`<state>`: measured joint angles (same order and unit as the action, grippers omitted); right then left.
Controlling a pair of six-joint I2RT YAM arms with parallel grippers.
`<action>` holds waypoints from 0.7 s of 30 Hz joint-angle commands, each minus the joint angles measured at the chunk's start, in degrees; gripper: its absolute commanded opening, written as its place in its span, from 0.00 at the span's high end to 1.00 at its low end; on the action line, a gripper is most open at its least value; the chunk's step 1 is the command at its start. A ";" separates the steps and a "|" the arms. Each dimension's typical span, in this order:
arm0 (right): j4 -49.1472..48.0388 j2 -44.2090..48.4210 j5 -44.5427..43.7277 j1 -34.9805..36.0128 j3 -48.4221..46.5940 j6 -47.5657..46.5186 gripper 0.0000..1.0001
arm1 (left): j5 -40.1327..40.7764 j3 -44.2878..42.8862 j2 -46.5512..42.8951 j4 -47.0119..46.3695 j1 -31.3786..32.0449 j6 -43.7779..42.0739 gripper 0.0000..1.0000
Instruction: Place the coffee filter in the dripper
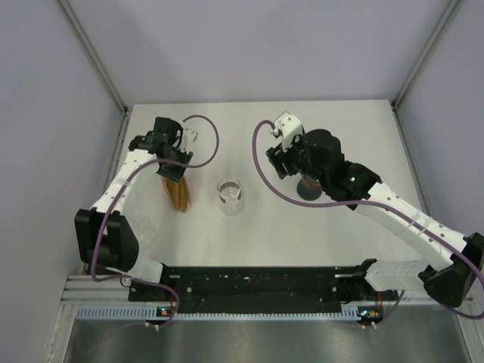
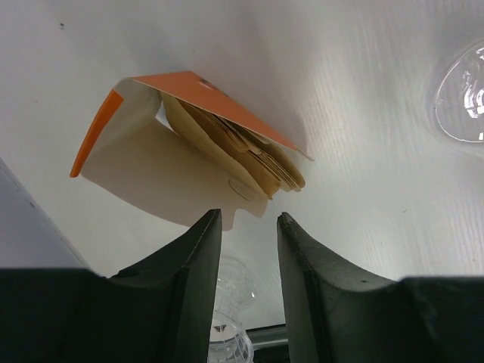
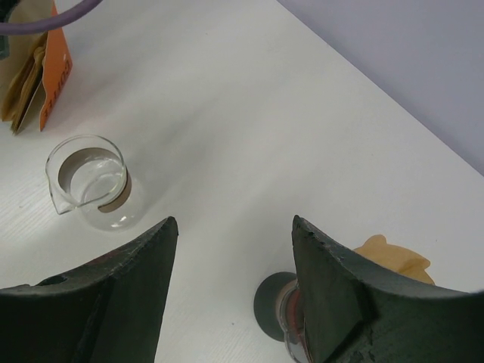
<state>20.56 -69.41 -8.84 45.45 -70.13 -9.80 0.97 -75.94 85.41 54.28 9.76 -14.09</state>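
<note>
An orange packet (image 2: pixel 219 102) lies open on the white table with a stack of tan coffee filters (image 2: pixel 253 159) fanning out of it. My left gripper (image 2: pixel 249 218) hovers just short of the packet's flap, jaws a narrow gap apart with nothing between them. From above, the left gripper (image 1: pixel 175 168) is over the packet (image 1: pixel 180 195). The dripper (image 3: pixel 276 306), dark base and glass body, sits low beside my right finger. A tan filter edge (image 3: pixel 397 261) shows behind that finger; whether it sits in the dripper I cannot tell. My right gripper (image 3: pixel 234 223) is open and empty above the dripper (image 1: pixel 308 190).
A glass beaker (image 1: pixel 231 197) stands between the two arms, also seen as the beaker (image 3: pixel 89 181) from the right wrist. A clear glass piece (image 2: pixel 227 333) shows through the left jaws' gap. Walls enclose the table on three sides.
</note>
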 commanded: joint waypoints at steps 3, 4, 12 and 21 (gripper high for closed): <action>-2.71 0.41 0.23 -0.36 -0.45 0.66 0.37 | 3.33 2.73 2.83 -3.65 0.70 -1.12 0.57; -2.63 0.41 0.23 -0.45 -0.54 0.66 0.37 | 3.51 3.16 2.92 -4.18 0.70 -1.12 0.57; -2.45 -0.29 0.31 -0.45 -0.62 0.22 0.37 | 7.90 5.54 5.21 -7.17 0.70 -1.12 0.58; -1.93 -0.56 0.32 -0.45 -0.71 -0.13 0.37 | 2.48 5.28 4.25 -7.09 0.61 -1.29 0.58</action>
<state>20.58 -70.04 -8.86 45.45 -70.13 -9.87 7.57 -70.24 91.48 48.21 10.28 -14.74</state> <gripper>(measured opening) 0.630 0.419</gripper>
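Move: The left hand is over the near part of the filter packet, whose middle is about 3 cm ahead, 1 cm to its left and 9 below. The stacked coffee filters poke out of its near, right-hand end, some 1 cm ahead of the hand, 1 cm right and 10 below. The glass carafe stands roughly 16 cm right and 1 cm ahead, 10 below. From the right hand the packet lies about 28 cm left, 4 cm ahead and 24 below. The left hand sinks about 5 cm towards the open filter packet, quick at first and then easing off, and drifts between one and two centimetres to the left. On the way down the wrist rolls and tips slightly, less than 10 degrees in all, while the fingers stay a little under half open above the packet's mouth, with no touch to be made out. ##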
